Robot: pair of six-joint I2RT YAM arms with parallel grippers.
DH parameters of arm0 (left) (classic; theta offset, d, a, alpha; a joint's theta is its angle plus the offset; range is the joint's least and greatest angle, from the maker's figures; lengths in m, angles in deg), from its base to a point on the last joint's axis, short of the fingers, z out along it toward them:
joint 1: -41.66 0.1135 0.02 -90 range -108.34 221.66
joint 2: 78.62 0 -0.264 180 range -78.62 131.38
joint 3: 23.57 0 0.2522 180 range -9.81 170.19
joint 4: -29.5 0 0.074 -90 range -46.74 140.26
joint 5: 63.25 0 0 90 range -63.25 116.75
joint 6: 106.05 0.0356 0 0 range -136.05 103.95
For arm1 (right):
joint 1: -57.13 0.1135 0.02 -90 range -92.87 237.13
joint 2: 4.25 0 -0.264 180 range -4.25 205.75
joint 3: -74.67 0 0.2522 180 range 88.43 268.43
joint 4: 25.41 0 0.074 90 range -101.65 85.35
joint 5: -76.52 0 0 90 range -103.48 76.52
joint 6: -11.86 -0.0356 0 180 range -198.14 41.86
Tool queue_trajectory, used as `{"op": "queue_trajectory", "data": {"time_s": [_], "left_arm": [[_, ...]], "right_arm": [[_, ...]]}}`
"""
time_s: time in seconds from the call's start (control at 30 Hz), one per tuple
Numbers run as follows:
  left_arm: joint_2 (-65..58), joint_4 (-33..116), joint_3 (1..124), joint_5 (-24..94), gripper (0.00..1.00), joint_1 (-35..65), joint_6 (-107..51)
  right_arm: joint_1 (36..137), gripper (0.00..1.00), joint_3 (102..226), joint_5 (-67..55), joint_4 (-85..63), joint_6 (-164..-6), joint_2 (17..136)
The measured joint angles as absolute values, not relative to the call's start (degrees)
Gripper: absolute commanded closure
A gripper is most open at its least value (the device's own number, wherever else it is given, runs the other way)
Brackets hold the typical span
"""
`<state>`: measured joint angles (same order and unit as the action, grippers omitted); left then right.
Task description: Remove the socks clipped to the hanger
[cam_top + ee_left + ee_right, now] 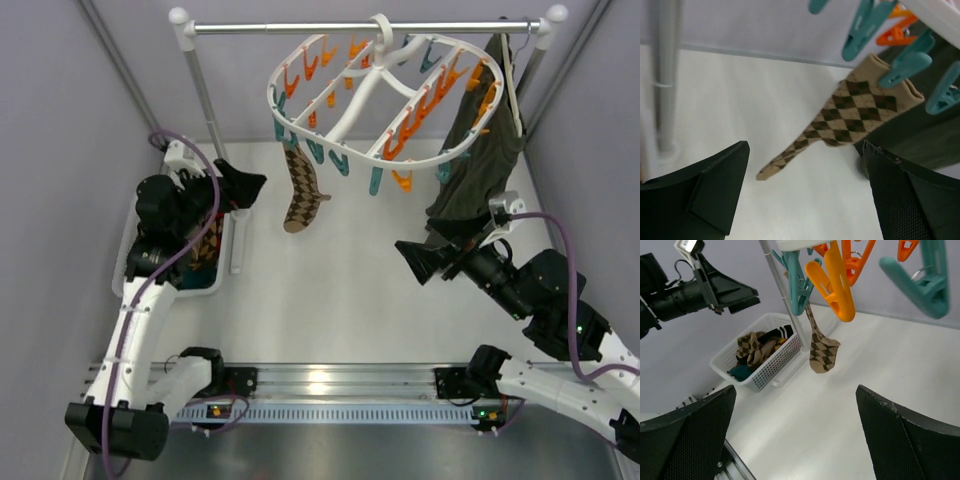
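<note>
One brown-and-tan argyle sock point(302, 190) hangs by its cuff from a teal peg on the white oval hanger point(380, 95). The sock also shows in the left wrist view point(850, 112) and the right wrist view point(822, 351). My left gripper point(243, 186) is open and empty, above the basket, left of the sock and apart from it. My right gripper point(414, 262) is open and empty, below the hanger's right side. Several socks point(757, 349) lie in the white basket point(771, 371).
A dark olive garment point(478, 150) hangs at the right end of the metal rail point(360, 27), just above my right arm. The rail's left post point(205, 100) stands just right of the basket point(226, 262). Orange and teal pegs point(832, 277) hang close above my right gripper.
</note>
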<state>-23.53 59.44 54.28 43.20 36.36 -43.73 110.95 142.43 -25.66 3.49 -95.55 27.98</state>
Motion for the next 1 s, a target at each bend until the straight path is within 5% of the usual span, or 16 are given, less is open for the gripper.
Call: {"op": "queue_trajectory", "data": {"time_s": [0.13,0.4,0.97,1.0], "left_arm": [[-22.83,44.04,43.31,51.90,0.02,32.75,-43.56],[-20.77,19.93,27.49,45.47,0.01,15.51,-31.73],[-2.28,1.26,31.73,37.39,0.02,15.36,-20.26],[-1.10,0.85,32.58,37.39,0.09,15.36,-20.08]], "right_arm": [[110.95,0.01,142.43,-23.85,4.69,-94.44,27.13],[110.95,0.01,142.43,-19.65,5.17,-93.08,26.39],[110.95,0.01,142.52,-15.39,5.76,-91.03,32.70],[110.95,0.01,142.54,-15.19,5.76,-90.90,33.12]]}}
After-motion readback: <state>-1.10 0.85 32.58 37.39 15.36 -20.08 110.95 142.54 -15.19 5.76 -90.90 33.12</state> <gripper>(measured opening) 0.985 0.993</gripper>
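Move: The argyle sock hangs about 9 cm ahead of my left hand, 14 cm to its right, its middle some 7 cm lower. The teal clips pinching its cuff are about 9 cm ahead, 15 cm right and 2 cm above the hand. The laundry basket lies roughly level fore and aft, 20 cm left and 30 cm below. From my right hand the sock is about 24 cm ahead, 23 cm left and 8 cm lower. I sweep my empty left hand right and down off the basket side, about 12 cm across, drawing back slightly, then push forward some 8 cm at the hanging argyle sock below its clips, fingers wide open on either side. On the way the fingertips tip up about 25 degrees and swing clockwise. My open right hand eases about 4 cm left and 3 cm down, turning slightly counter-clockwise. ##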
